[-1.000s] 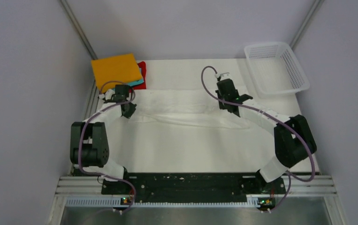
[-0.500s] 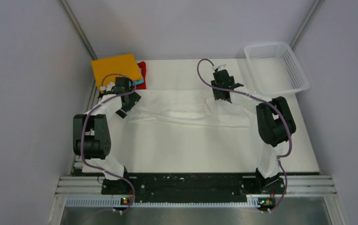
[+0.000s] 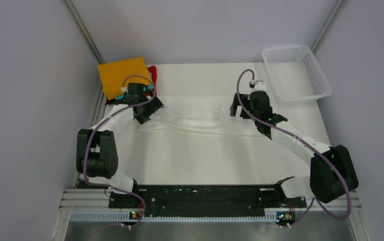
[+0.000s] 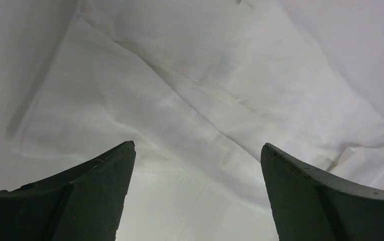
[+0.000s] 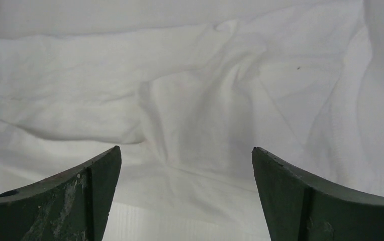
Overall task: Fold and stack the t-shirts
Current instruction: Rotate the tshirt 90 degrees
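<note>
The white tee (image 3: 200, 118) lies rumpled in a wide band across the far middle of the table. The stack at the far left shows the orange tee (image 3: 123, 75) on top, a teal edge (image 3: 150, 87) and the red tee (image 3: 153, 71) beneath. My left gripper (image 3: 146, 114) is open and empty over the white tee's left end (image 4: 195, 90), its gripper (image 4: 197, 148) just above the cloth. My right gripper (image 3: 234, 109) is open and empty over the tee's right part (image 5: 190, 100), its gripper (image 5: 186, 150) aimed left along the cloth.
A white mesh basket (image 3: 295, 73) stands at the far right corner, close behind the right wrist. The stack sits right behind the left wrist. Bare white table surface (image 3: 205, 160) lies between the tee and the arm bases. Grey walls close both sides.
The left gripper has moved farther and right, close to the stack. The right arm's elbow has swung out to the right and its gripper has turned to face left. The tee's near edge has shifted.
</note>
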### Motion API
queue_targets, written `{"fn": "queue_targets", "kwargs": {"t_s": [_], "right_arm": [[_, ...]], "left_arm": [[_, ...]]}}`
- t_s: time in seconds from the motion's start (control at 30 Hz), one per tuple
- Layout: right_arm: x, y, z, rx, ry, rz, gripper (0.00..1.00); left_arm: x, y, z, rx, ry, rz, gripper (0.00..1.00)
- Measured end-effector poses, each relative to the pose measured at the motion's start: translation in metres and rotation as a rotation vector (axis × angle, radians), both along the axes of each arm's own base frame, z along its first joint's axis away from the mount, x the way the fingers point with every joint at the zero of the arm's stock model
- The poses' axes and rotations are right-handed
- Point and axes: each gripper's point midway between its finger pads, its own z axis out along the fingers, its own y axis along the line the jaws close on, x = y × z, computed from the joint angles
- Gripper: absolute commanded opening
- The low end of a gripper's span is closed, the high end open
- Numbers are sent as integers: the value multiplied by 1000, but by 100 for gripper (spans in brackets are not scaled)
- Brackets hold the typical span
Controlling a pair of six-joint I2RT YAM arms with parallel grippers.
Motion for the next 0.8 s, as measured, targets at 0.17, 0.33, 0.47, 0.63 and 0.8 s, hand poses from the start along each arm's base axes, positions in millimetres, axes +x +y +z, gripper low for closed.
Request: {"fn": "queue_targets", "kwargs": {"t_s": [0.17, 0.33, 0.47, 0.63, 0.8], "right_arm": [[-21, 20, -25, 161, 51, 42, 99], [-25, 21, -71, 173, 182, 1, 99], [-15, 6, -94, 213, 244, -74, 99], [32, -12, -93, 271, 225, -150, 99], [86, -7, -90, 289, 206, -136, 99]], "left_arm": [[-11, -15, -62, -28, 150, -52, 99], [-3, -13, -71, -48, 157, -48, 99], [-9, -12, -70, -54, 119, -50, 99], [-38, -16, -71, -71, 104, -65, 99], [-69, -35, -72, -69, 105, -124, 99]]}}
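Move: The t-shirt lies as a long white strip under both open hands. Its middle is about 20 cm to the left hand's right, 1 cm nearer and 8 cm below, with the folded stack some 13 cm ahead and 9 cm to the left of that hand. From the right hand the shirt's middle is about 12 cm left, level fore-and-aft and 11 cm below; the basket sits about 17 cm ahead and 23 cm to the right. Both hands come down onto the t-shirt's two ends with fingers wide open, the left sinking about 7 cm, the right about 9 cm and tipping its fingers further down. Pressed on the cloth, they drag it opposite ways: the right forward by about 11 cm towards the basket's side, the left back some 6 cm and slightly right. ##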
